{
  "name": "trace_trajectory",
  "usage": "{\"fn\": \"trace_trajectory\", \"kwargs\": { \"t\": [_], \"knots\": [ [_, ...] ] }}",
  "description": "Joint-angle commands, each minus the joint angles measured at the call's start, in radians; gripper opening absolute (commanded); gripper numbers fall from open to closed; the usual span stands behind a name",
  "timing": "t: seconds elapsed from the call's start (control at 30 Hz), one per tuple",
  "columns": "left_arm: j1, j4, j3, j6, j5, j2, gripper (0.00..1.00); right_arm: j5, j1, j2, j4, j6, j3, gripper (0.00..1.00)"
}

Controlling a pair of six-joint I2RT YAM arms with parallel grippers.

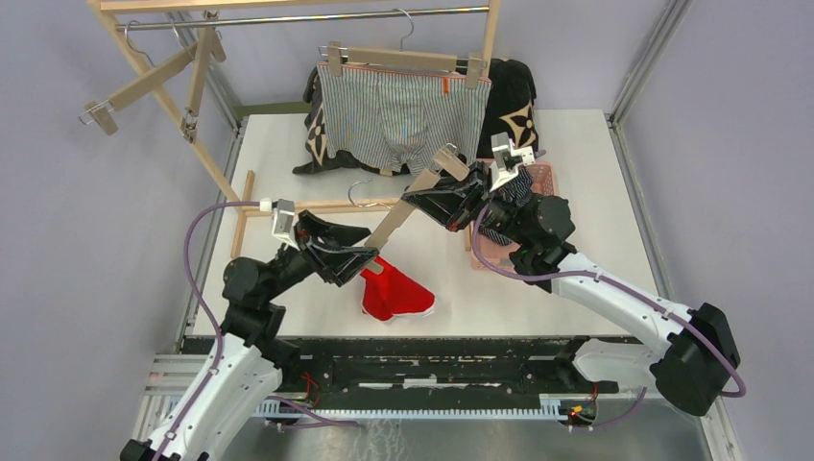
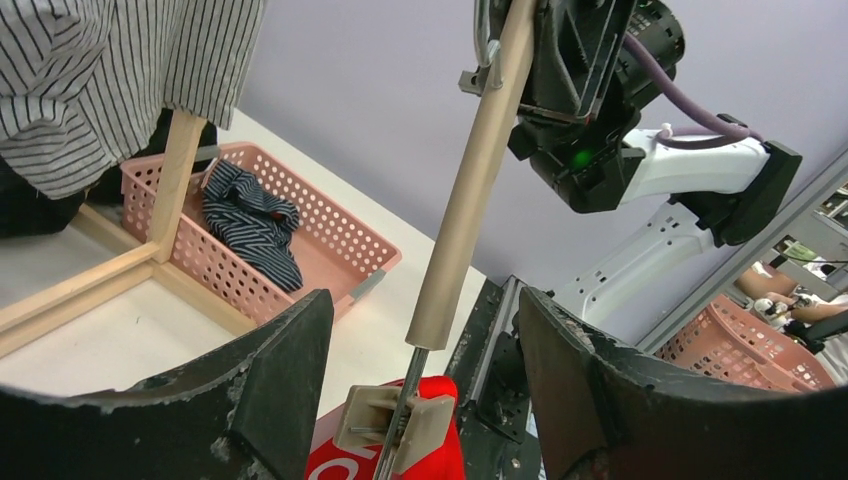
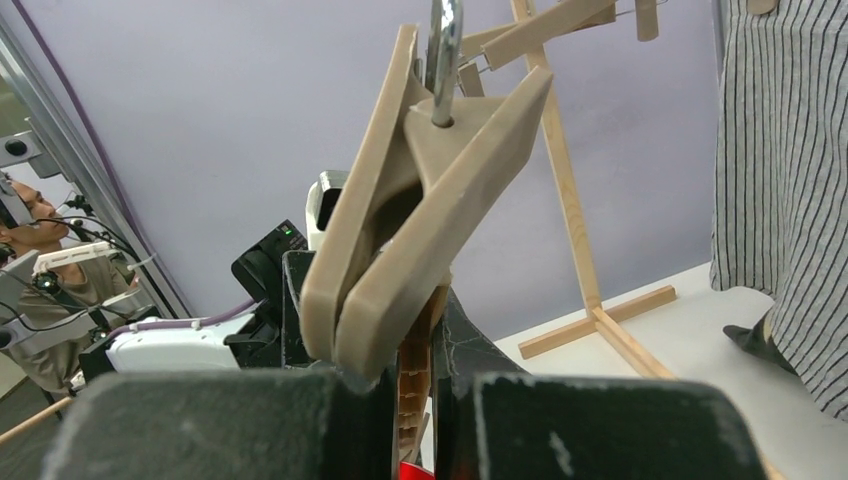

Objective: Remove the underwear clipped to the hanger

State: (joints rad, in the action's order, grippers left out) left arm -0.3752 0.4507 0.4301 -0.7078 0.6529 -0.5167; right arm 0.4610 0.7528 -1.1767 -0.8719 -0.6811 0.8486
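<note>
Red underwear [image 1: 395,294] hangs above the table, one corner reaching up to a tan clip [image 2: 395,425] at the low end of a wooden hanger [image 1: 403,216]. That clip still grips the cloth. My left gripper [image 1: 353,261] is open, its jaws wide on either side of the clip [image 2: 420,335]. My right gripper [image 1: 437,200] is shut on the hanger's upper part [image 3: 418,385] and holds it slanted above the table. Pinstriped underwear [image 1: 398,110] hangs clipped to a hanger on the rack. Navy striped underwear [image 2: 250,225] lies in the pink basket [image 2: 330,245].
The wooden rack [image 1: 206,144] stands at the back left, its base rail [image 1: 298,205] on the table, with an empty clip hanger [image 1: 144,82] on it. A black floral cushion [image 1: 514,101] sits behind the pinstriped pair. My right arm covers most of the pink basket [image 1: 544,178].
</note>
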Motion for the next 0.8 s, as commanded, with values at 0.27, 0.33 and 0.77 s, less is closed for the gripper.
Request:
{"fn": "trace_trajectory", "kwargs": {
  "t": [0.27,0.33,0.77],
  "knots": [
    [0.003,-0.016,0.028,0.074,-0.027,-0.059,0.74,-0.07,0.004,-0.005,-0.006,0.105,0.12,0.01],
    [0.003,-0.02,0.029,0.084,-0.027,-0.071,0.74,-0.082,0.003,-0.011,0.004,0.12,0.134,0.01],
    [0.002,0.073,0.017,0.098,-0.032,-0.085,0.5,-0.086,0.004,-0.038,0.016,0.122,0.128,0.01]
  ]
}}
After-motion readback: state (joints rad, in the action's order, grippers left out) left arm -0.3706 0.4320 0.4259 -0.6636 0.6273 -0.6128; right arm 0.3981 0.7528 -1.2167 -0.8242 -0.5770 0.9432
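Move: The lower clip of the hanger, with the red underwear hanging from it, sits about 4 cm below the left hand's spread fingers, some 2 cm back and 1 cm to the right. The underwear's middle is about 5 cm to that hand's right, 1 cm back and 13 cm down. From the right hand, still gripping the upper part of the hanger, the lower clip lies about 9 cm left, 5 cm back and 14 cm down. The left hand sinks roughly 3 cm and goes about as far forward, its fingers astride the lower clip, then slows and closes from wide open to about half so that the pads come in on both sides of the clip. Meanwhile the right hand keeps its grip on the hanger and shifts some 2 cm forward and 2 cm up while turning slightly clockwise, swinging the clip end forward and up between the left fingers. ##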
